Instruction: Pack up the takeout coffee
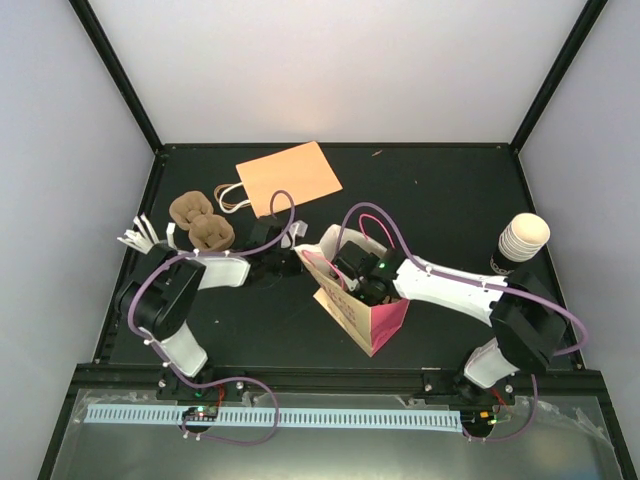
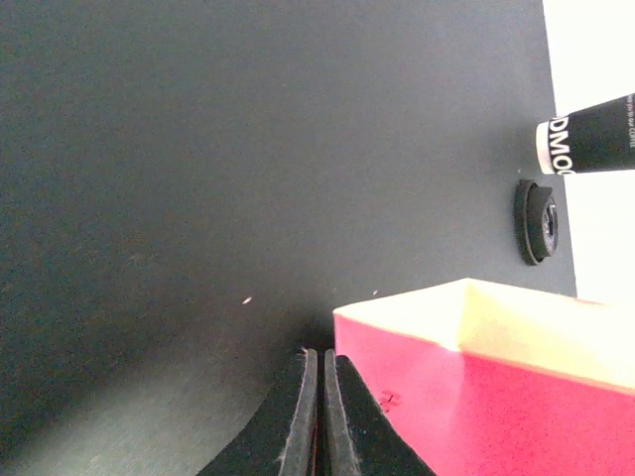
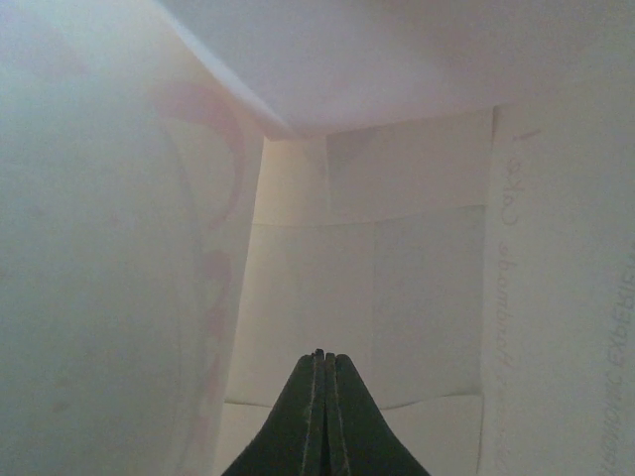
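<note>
The takeout coffee [image 1: 523, 241], a cream ribbed cup with a dark lower part, stands at the table's right side; its black base [image 2: 595, 142] shows in the left wrist view. A pink paper bag [image 1: 372, 318] lies mid-table with its mouth toward the back left. My right gripper [image 1: 352, 268] is inside the bag, shut and empty [image 3: 319, 355], facing the white inner walls [image 3: 397, 278]. My left gripper [image 1: 296, 262] is at the bag's near rim, shut [image 2: 320, 355], with a thin red sliver of the bag [image 2: 476, 397] between its pads.
A flat orange bag [image 1: 288, 178] with string handles lies at the back. Two brown pulp carriers [image 1: 200, 222] and a bundle of white sticks [image 1: 138, 238] sit at the left. A small black round piece [image 2: 537, 221] lies beside the cup.
</note>
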### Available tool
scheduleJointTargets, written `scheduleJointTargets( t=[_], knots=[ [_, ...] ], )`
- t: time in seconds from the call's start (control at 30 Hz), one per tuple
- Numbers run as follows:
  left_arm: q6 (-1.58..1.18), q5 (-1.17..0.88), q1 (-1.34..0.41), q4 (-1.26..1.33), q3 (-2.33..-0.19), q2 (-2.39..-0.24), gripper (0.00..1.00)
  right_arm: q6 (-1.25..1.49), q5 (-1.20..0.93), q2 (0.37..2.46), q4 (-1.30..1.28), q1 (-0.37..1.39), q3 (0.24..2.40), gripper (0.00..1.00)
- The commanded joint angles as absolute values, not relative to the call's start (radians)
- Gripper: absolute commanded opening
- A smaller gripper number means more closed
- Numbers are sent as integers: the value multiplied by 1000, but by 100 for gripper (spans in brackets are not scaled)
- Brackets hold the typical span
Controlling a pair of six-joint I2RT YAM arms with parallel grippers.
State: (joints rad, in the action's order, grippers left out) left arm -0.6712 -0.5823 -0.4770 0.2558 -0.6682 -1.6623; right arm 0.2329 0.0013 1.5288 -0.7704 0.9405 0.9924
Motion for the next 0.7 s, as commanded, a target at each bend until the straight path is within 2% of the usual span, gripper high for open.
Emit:
scheduleJointTargets(
  t=[0.0, 0.17, 0.4, 0.67],
  knots=[
    [-673, -621, -515, 284, -735, -1706, 6, 225, 9, 1547, -777, 934, 1012, 1],
    [-696, -653, -551, 290, -737, -1696, 4, 225, 50, 1565, -846, 933, 1060, 1],
    [-718, -634, -587, 208, -719, -1533, 4, 255, 136, 1585, -954, 934, 1119, 1],
    [-790, -614, -618, 168, -688, -1377, 4, 302, 114, 1594, -905, 934, 1114, 1]
  ],
)
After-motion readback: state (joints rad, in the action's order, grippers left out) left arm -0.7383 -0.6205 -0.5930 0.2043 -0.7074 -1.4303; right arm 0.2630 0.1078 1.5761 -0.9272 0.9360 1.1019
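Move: The standing paper bag's middle is about 12 cm to the left gripper's right, 9 cm back and a few centimetres above it, with the bag's pink left end right beside the shut fingertips. From that gripper, the flat orange bag lies some 21 cm ahead and 4 cm left, and the brown cup tray 10 cm ahead and 26 cm left, both about 5 cm lower. The right gripper is already down inside the standing bag, whose middle is roughly 3 cm to its left, level fore and aft and slightly higher. Bring the shut left fingertips about 4 cm right and 3 cm back against the bag's pink left end to swing it round towards the robot, then lift them some 9 cm up beside that wall, tipping the fingers up about 10 degrees. Keep the shut right gripper pointing down inside the bag, letting it ease only 2 cm right and slightly forward. ##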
